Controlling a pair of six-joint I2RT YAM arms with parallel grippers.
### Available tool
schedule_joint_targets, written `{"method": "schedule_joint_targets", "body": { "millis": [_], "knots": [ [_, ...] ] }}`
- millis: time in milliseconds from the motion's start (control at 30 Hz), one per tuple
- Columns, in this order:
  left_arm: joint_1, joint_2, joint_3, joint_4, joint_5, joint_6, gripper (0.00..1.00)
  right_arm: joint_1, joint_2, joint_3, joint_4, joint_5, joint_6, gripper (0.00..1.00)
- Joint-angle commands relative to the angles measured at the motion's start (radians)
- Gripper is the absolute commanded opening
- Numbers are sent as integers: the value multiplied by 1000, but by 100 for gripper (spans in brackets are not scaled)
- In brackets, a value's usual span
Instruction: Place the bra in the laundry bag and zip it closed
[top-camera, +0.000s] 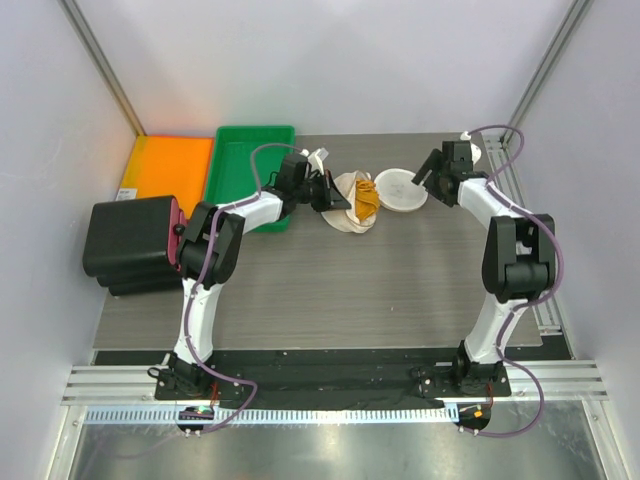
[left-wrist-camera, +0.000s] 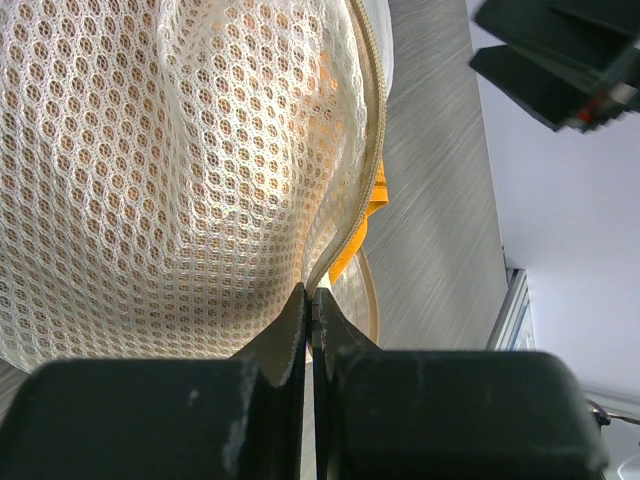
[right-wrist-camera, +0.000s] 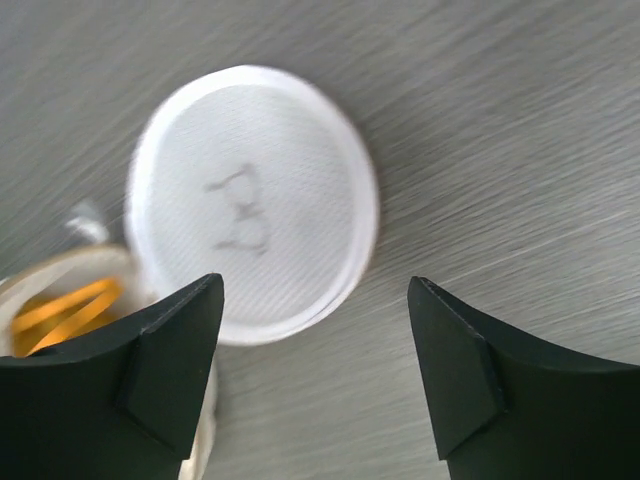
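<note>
The cream mesh laundry bag (top-camera: 346, 210) lies open at the table's back middle. Inside it the orange-yellow bra (top-camera: 367, 197) shows through the mouth. The bag's round white lid panel (top-camera: 401, 188) lies flat to the right, still joined to the bag. My left gripper (top-camera: 335, 200) is shut on the bag's zipper rim. In the left wrist view the mesh (left-wrist-camera: 150, 180) fills the left of the frame, the bra (left-wrist-camera: 372, 195) peeks past the rim and the jaws (left-wrist-camera: 311, 295) pinch it. My right gripper (top-camera: 432, 170) hangs open above the lid (right-wrist-camera: 255, 200), holding nothing; the bra (right-wrist-camera: 65, 310) shows lower left.
A green tray (top-camera: 250, 170) and a flat orange tray (top-camera: 168, 165) sit at the back left. A black box (top-camera: 130, 240) stands at the left edge. A metal rail (top-camera: 535, 290) runs along the table's right side.
</note>
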Motion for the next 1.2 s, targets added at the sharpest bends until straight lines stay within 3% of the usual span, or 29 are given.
{"method": "schedule_joint_targets", "body": {
  "millis": [0, 500, 667, 900, 1167],
  "knots": [
    [4, -46, 39, -15, 7, 29, 0, 14, 86, 84, -40, 167, -12, 76],
    [-6, -39, 52, -27, 5, 35, 0, 60, 212, 182, -62, 272, -63, 75],
    [-6, -42, 50, -29, 5, 42, 0, 81, 269, 211, -117, 373, -66, 76],
    [-8, -40, 52, -29, 5, 47, 0, 96, 349, 269, -154, 381, -80, 74],
    [-8, -53, 44, -27, 5, 53, 0, 102, 373, 282, -169, 414, -95, 46]
  ]
}}
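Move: The right hand, open and empty, hangs above the round bag lid. The lid's middle is about 4 cm ahead, 4 cm to the left and 10 cm below, so its right-hand rim is nearly underneath. The bra shows some 12 cm to the left and 3 cm ahead, in the mouth of the laundry bag, whose middle is about 16 cm left and 2 cm ahead. From the left hand, shut on the bag's rim, the lid lies some 13 cm to the right and 5 cm ahead. Down by about 8 cm in two stages, with a short hover between, the right hand sinks to the lid's right-hand rim and edges some 2.5 cm forward. Its wrist rolls about 20 degrees, left side dipping, and the fingers tip steeper. At the bottom they begin to close around the rim but stay about half open. The left hand stays put, still pinching the bag's rim. ##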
